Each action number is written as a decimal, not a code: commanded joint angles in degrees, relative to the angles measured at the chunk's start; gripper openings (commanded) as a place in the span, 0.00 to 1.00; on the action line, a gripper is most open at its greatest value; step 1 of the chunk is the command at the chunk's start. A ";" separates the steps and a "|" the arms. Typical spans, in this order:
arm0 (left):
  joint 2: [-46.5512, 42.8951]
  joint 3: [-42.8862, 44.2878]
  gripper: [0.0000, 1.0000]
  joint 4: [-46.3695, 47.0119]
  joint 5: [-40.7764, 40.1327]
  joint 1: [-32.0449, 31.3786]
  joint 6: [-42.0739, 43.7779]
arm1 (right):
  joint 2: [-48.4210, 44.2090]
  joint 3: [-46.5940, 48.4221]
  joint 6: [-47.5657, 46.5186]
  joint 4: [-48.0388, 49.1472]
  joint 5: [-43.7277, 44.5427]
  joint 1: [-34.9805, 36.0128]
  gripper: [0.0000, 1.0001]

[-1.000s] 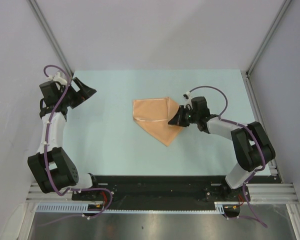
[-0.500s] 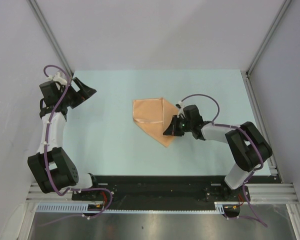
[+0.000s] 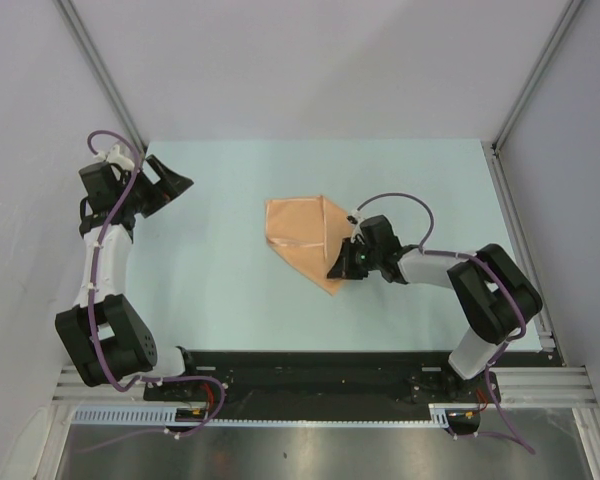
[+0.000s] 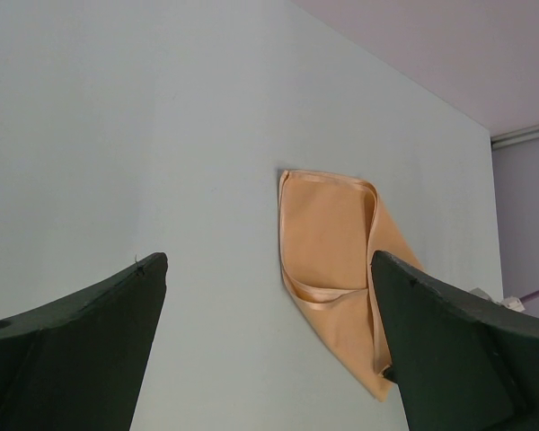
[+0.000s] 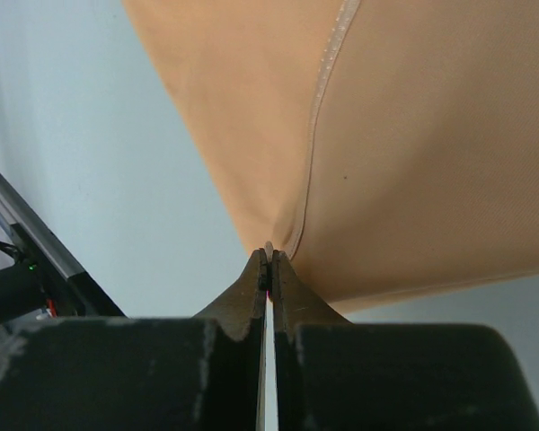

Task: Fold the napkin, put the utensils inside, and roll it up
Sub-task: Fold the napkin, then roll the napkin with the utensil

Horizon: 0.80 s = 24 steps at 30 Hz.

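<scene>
The peach-orange napkin (image 3: 298, 232) lies partly folded in the middle of the pale table, with a hemmed flap doubled over its right side. My right gripper (image 3: 339, 268) sits low at the napkin's near right edge, shut on a pinched bit of the cloth's hem (image 5: 298, 235). In the right wrist view the jaws (image 5: 269, 257) meet with the napkin (image 5: 413, 135) spreading away beyond them. My left gripper (image 3: 180, 182) hangs open at the far left, well away from the napkin (image 4: 328, 242), with nothing between its fingers (image 4: 90, 314). The utensils are out of view.
Grey walls and metal posts (image 3: 520, 95) enclose the pale blue table (image 3: 220, 260). A black rail (image 3: 320, 365) runs along the near edge by the arm bases. The right forearm (image 3: 430, 265) lies low over the table, right of the napkin.
My right gripper has moved left and toward the near edge, drawing the napkin's right corner over the cloth. The left arm has stayed still.
</scene>
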 commanded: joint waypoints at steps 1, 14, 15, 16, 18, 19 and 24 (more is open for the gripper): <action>-1.79 -0.55 1.00 2.31 1.46 0.53 -0.91 | -2.81 0.23 -2.67 -2.93 2.22 0.90 0.04; -1.35 -0.73 1.00 2.75 1.90 0.53 -1.35 | -11.97 8.30 -17.50 -17.25 -0.77 -1.19 0.61; -1.35 -0.81 1.00 2.84 1.90 0.62 -1.35 | -11.35 9.27 -18.48 -17.52 -1.29 -3.64 0.62; -1.44 -0.90 1.00 2.92 1.90 0.53 -1.52 | -10.48 10.50 -19.36 -17.61 -2.78 -5.06 0.62; -1.09 -0.90 1.00 3.01 1.90 0.53 -1.44 | -6.37 13.84 -20.78 -17.00 -4.28 -8.04 0.63; -0.91 -0.90 1.00 2.93 1.99 0.53 -1.44 | -4.42 14.89 -21.30 -16.56 -7.07 -11.02 0.63; -0.65 -0.90 1.00 2.83 1.55 0.53 -1.17 | 9.62 25.52 -23.15 -14.01 -20.06 -17.98 0.63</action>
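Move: The right hand's shut fingers still hold the corner of the folded-over flap, just off the table and some 5 cm ahead of the napkin's near tip. From this hand the napkin's right corner lies about 10 cm ahead and 12 cm to the right. The far end of the flap's edge is roughly 21 cm ahead and 2 cm left. For the left hand, that right corner is about 47 cm to its right, level ahead, some 20 cm below. Backwards first, by about 2 cm and low over the napkin, the right hand opens its fingers more than halfway and lets go of the flap's corner. It then rises some 8 cm and swings forward about 11 cm and a little right, over the folded flap towards the napkin's right corner, speeding up, fingers tilting up about 15 degrees. ##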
